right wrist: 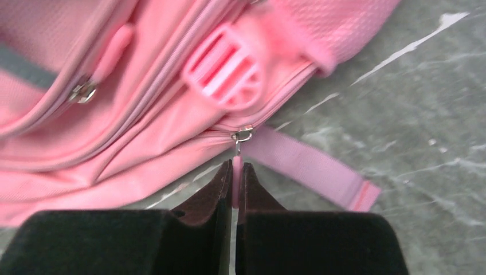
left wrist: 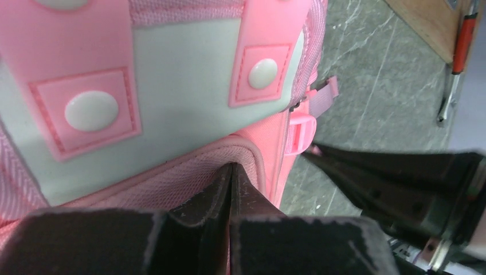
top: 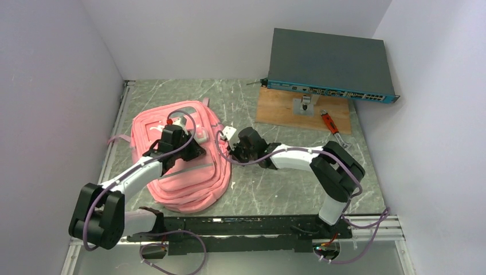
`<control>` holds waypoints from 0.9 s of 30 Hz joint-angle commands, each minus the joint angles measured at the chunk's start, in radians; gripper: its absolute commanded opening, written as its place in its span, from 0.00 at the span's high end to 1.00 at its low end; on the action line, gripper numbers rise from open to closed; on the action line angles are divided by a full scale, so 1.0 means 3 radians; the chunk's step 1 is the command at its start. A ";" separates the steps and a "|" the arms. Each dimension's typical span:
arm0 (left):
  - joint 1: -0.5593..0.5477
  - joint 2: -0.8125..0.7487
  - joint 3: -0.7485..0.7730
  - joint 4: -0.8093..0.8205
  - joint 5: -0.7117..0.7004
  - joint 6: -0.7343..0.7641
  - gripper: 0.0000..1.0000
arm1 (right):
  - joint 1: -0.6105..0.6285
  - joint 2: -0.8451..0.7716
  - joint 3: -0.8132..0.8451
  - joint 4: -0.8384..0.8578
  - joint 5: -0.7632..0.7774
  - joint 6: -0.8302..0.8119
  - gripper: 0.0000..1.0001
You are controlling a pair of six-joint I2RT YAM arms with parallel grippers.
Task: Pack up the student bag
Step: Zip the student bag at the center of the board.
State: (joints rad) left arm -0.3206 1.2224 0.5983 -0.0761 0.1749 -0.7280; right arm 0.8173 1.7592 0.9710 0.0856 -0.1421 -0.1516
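Observation:
The student bag (top: 172,172) is a soft pink backpack lying flat on the marble table, left of centre. My left gripper (top: 193,148) rests on its top; in the left wrist view this gripper (left wrist: 231,172) is shut, its tips against the pink mesh of the bag (left wrist: 189,177) below a grey-green panel with two white studs. My right gripper (top: 234,148) is at the bag's right edge. In the right wrist view it (right wrist: 235,175) is shut on the pink zipper pull (right wrist: 235,165), which hangs from a metal slider (right wrist: 243,136) on the bag's seam.
A grey network switch (top: 329,60) stands at the back right on a wooden board (top: 281,109), with a red-handled tool (top: 330,122) beside it. A loose pink strap (right wrist: 312,169) lies on the table by my right fingers. White walls close in on three sides.

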 commanded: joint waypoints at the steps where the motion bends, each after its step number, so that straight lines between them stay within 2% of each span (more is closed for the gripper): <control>1: 0.0101 0.0175 -0.0001 0.0392 -0.0154 -0.0037 0.92 | 0.0236 -0.0276 -0.0353 -0.0027 0.0047 -0.0020 1.00; 5: 0.0156 0.0138 0.0051 0.0405 -0.0020 0.0017 0.89 | 0.0396 -0.0424 -0.0526 0.0094 0.0121 -0.0096 1.00; 8: 0.0222 0.0029 0.0096 0.0387 0.0277 0.0093 0.80 | 0.0345 -0.0519 -0.0662 0.0322 0.0053 0.0014 1.00; 10: 0.0230 -0.0197 0.0098 0.0293 0.0355 0.0192 0.65 | 0.0200 -0.0553 -0.0698 0.0516 -0.0146 0.0138 1.00; 13: 0.0255 -0.0607 0.0093 -0.0126 0.0303 0.0333 0.38 | -0.0022 -0.0540 -0.0663 0.0647 -0.0447 0.0282 1.00; 15: 0.0281 -0.0878 0.0059 -0.0410 0.0292 0.0400 0.27 | -0.0133 -0.0504 -0.0601 0.0677 -0.0580 0.0321 1.00; 18: 0.0325 -0.1263 -0.0005 -0.0862 0.0290 0.0470 0.19 | -0.0314 -0.0423 -0.0478 0.0673 -0.0749 0.0351 1.00; 22: 0.0352 -0.1778 -0.0052 -0.1460 0.0133 0.0532 0.13 | -0.0514 -0.0299 -0.0251 0.0509 -0.0814 0.0255 1.00; 24: 0.0353 -0.2011 -0.0019 -0.1745 -0.0059 0.0511 0.10 | -0.0603 -0.0242 -0.0139 0.0434 -0.0848 0.0189 1.00; 27: 0.0353 -0.2271 0.0060 -0.2145 -0.0517 0.0273 0.01 | -0.0684 -0.0155 0.0015 0.0339 -0.0871 0.0085 1.00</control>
State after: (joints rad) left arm -0.2218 0.6209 0.5926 -0.5034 0.1925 -0.6033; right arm 0.6525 1.6974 0.8867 0.1890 -0.3878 -0.0780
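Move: The right hand holds the pink pull of the bag's side zip; its metal slider lies about 1 cm ahead, 2 cm left and slightly below. From that hand the loose webbing strap lies about 3 cm ahead, 1 cm right and 3 cm lower, the pink buckle some 5 cm ahead and 4 cm left. The left hand's shut fingertips are on the bag front: slider level ahead, roughly 9 cm right and 4 cm below; grey-striped front pocket about 6 cm back, 5 cm left, 3 cm below. Keeping its pinch on the zip pull, the right hand tugs back about 4 cm towards its base, then reverses and goes forward past its starting place, easing right and up a little and turning some 10 degrees. The left hand, still on the bag at first, lifts off about 8 cm and opens wide, then draws back and left over the striped front pocket. ##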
